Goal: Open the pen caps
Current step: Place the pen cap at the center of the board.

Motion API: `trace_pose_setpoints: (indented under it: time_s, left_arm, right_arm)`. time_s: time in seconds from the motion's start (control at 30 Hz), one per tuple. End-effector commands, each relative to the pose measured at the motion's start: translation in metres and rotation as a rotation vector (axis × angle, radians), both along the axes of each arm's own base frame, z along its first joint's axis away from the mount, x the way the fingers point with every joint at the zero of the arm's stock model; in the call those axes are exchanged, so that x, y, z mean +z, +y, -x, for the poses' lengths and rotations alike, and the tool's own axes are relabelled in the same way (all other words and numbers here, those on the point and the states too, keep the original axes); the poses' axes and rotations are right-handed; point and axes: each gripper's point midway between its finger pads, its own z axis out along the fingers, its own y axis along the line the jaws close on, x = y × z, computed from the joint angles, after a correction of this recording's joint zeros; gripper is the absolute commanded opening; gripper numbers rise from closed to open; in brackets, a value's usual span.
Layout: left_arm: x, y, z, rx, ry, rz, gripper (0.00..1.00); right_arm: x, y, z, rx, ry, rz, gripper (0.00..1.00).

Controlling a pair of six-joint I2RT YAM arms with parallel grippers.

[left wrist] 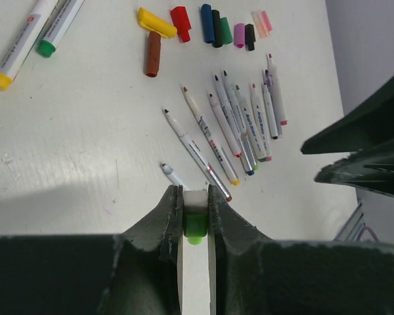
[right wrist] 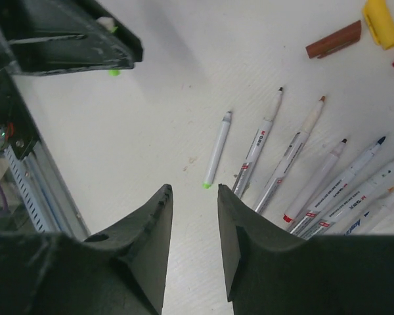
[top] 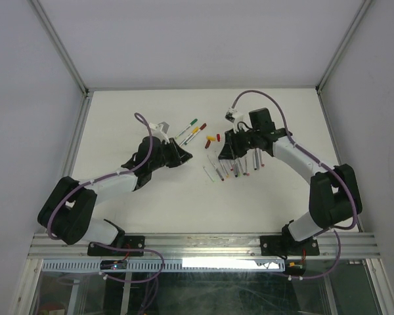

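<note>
My left gripper (left wrist: pixel 196 197) is shut on a short light-green pen cap (left wrist: pixel 196 223) with a white end, held just above the table. In the top view it (top: pixel 184 156) sits left of the pens. My right gripper (right wrist: pixel 194 193) is open with nothing between its fingers, hovering over a bare pen with a light-green end (right wrist: pixel 217 149). Several uncapped pens (left wrist: pixel 240 121) lie fanned beside it. Loose pen caps lie in a row: yellow (left wrist: pixel 156 23), brown (left wrist: pixel 153 54), red (left wrist: pixel 180 14), blue (left wrist: pixel 207 14). Three capped pens (left wrist: pixel 26 36) lie at the far left.
The right gripper (top: pixel 223 154) stands over the row of pens (top: pixel 240 164). A metal rail (top: pixel 203 246) runs along the table's near edge. White enclosure walls (top: pixel 26 98) stand on both sides and at the back.
</note>
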Motion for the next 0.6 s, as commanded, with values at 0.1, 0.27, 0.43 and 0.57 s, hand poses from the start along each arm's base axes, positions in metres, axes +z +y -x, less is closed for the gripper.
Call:
trace_pose_setpoints:
  time_s: [0.1,0.27,0.43,0.57]
  left_arm:
    - [0.002,-0.017,-0.031,-0.032,-0.061,-0.131,0.02]
    - [-0.003,-0.031,-0.049,-0.065,-0.053,-0.204,0.03]
    - [-0.007,-0.041,-0.065,-0.095,-0.051,-0.269,0.03]
    - [-0.008,-0.049,-0.074,-0.114,-0.045,-0.305,0.03]
  right_arm:
    - [0.046,-0.003,0.013,0.209,-0.067,-0.152,0.35]
    - [0.048,-0.008,0.012,0.214,-0.061,-0.168,0.35]
    - [0.049,-0.011,0.011,0.214,-0.062,-0.173,0.35]
    - [0.049,-0.014,0.010,0.213,-0.055,-0.178,0.35]
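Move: From the left gripper, still holding the light-green cap, the loose brown cap lies about 10 cm ahead, 6 cm right and 8 cm below. The yellow cap is some 12 cm ahead and 8 cm right, the red one 13 cm ahead and 10 cm right; the short uncapped pen lies 3 cm back and 7 cm right. From the empty right gripper the brown cap is roughly 11 cm ahead, 4 cm left and 11 cm down. Bring the left gripper forward and right about 7 cm towards the loose brown cap, sinking some 2 cm on the way and rolling its left side up about 15 degrees, keeping the light-green cap pinched. Meanwhile, draw the empty, open right gripper up, back and right, away from the short pen, by about 3 cm in all, swinging it about 10 degrees counter-clockwise. ##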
